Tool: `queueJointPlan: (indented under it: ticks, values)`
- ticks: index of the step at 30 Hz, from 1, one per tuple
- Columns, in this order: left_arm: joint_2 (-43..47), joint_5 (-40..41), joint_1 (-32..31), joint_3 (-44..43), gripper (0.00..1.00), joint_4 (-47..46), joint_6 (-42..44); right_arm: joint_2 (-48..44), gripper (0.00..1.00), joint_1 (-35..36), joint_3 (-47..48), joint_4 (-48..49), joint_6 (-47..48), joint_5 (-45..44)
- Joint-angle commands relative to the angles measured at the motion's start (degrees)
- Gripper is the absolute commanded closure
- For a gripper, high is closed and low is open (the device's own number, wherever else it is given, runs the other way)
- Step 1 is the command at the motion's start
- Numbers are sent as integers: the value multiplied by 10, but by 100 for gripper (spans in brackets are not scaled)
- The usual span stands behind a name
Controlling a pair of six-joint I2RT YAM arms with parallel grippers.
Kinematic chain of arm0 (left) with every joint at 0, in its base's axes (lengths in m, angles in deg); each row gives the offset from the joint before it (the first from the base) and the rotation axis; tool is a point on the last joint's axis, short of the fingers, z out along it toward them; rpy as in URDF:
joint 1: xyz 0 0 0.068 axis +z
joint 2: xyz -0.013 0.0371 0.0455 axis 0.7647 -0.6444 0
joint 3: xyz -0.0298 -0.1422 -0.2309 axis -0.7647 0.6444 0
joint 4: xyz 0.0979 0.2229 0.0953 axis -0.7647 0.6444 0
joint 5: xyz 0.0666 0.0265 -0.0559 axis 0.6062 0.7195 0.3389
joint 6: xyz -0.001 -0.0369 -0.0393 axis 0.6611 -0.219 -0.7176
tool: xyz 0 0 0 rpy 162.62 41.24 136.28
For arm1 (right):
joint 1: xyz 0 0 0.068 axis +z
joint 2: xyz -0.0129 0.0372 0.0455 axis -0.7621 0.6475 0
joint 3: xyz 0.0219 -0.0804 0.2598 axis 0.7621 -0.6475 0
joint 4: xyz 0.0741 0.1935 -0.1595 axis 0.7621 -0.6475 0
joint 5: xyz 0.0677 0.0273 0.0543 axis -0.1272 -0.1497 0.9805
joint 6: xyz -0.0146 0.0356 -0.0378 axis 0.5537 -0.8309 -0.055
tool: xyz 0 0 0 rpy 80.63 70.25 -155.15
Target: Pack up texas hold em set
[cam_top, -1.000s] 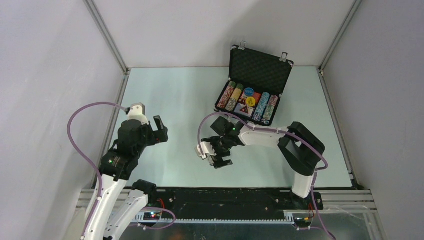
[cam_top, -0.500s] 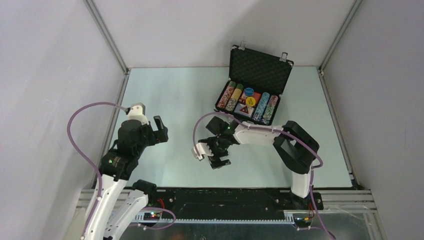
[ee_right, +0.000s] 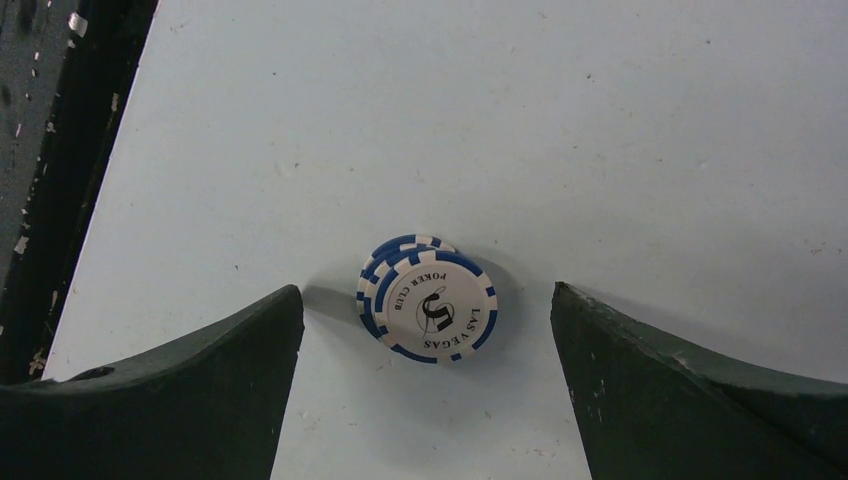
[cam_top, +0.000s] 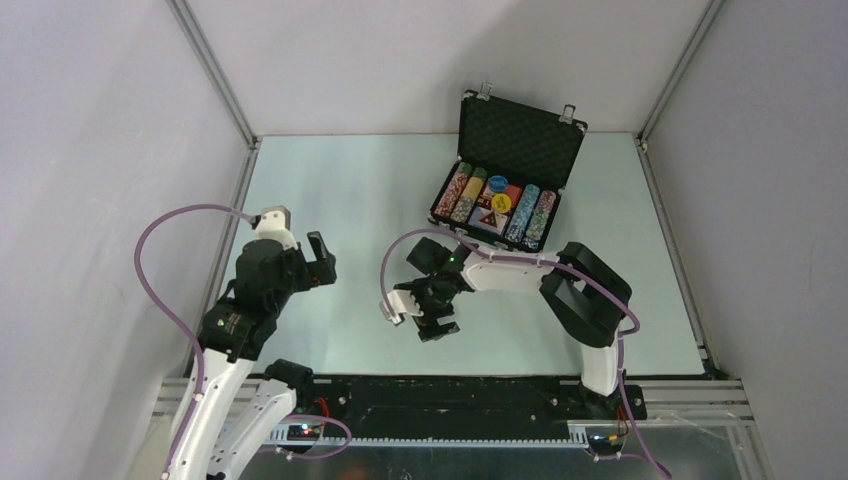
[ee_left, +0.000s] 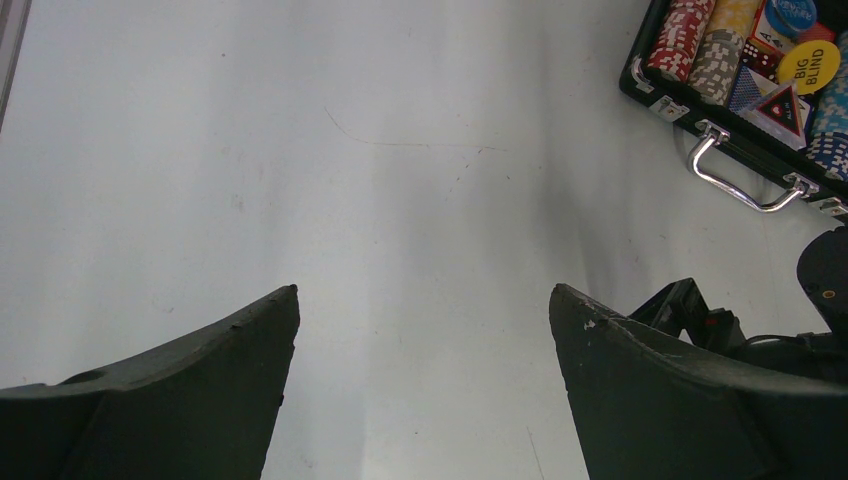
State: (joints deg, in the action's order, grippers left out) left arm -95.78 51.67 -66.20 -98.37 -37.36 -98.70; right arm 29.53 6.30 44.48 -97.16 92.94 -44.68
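Note:
The black briefcase (cam_top: 508, 172) of the texas hold em set stands open at the back right, lid up, with rows of poker chips (cam_top: 462, 192), yellow and blue discs and a dark triangular piece inside. It shows too in the left wrist view as the briefcase (ee_left: 700, 100) with its silver handle (ee_left: 745, 182). A small leaning stack of blue-and-white chips (ee_right: 428, 298) lies on the table between the tips of my open right gripper (ee_right: 423, 289), touching neither finger. From above, the right gripper (cam_top: 432, 305) hides that stack. My left gripper (cam_top: 312, 262) hangs open and empty over bare table (ee_left: 424, 290).
The table's black near rail (ee_right: 60, 150) runs on the near side of the loose chips. Grey walls and metal posts (cam_top: 215, 75) close in the table on three sides. The right arm's links (ee_left: 700, 315) show at the lower right of the left wrist view.
The right arm has shifted slightly left and toward the near edge, its gripper staying open. The left arm has not moved.

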Motion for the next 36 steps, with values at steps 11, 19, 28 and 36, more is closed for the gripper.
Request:
queueJointPlan:
  ticks: [11,19,28,36]
  values:
    - [0,-1,6,0,0,-9,7,23,15,7,26,-18,-21,-26]
    - [0,-2,5,0,0,-10,8,28,26,6,26,-23,-25,-39]
    - [0,-2,6,0,0,-10,7,30,37,8,25,-23,-33,-38]
    - [-1,-4,5,1,0,-10,7,30,54,9,25,-30,-36,-38]
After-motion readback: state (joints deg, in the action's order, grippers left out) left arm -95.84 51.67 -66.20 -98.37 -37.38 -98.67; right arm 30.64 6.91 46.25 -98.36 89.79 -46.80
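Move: The small stack of blue-and-white chips sits right between the right hand's open fingers, about 1 cm below the hand point. The open chip case lies roughly 26 cm ahead and 14 cm to the right of that hand, its handle some 17 cm ahead and 10 cm to the right. From the idle left hand the chips are about 22 cm to the right, 4 cm back and 20 cm below. The right hand stays low over the chip stack and closes its fingers to about half open, around its sides. ##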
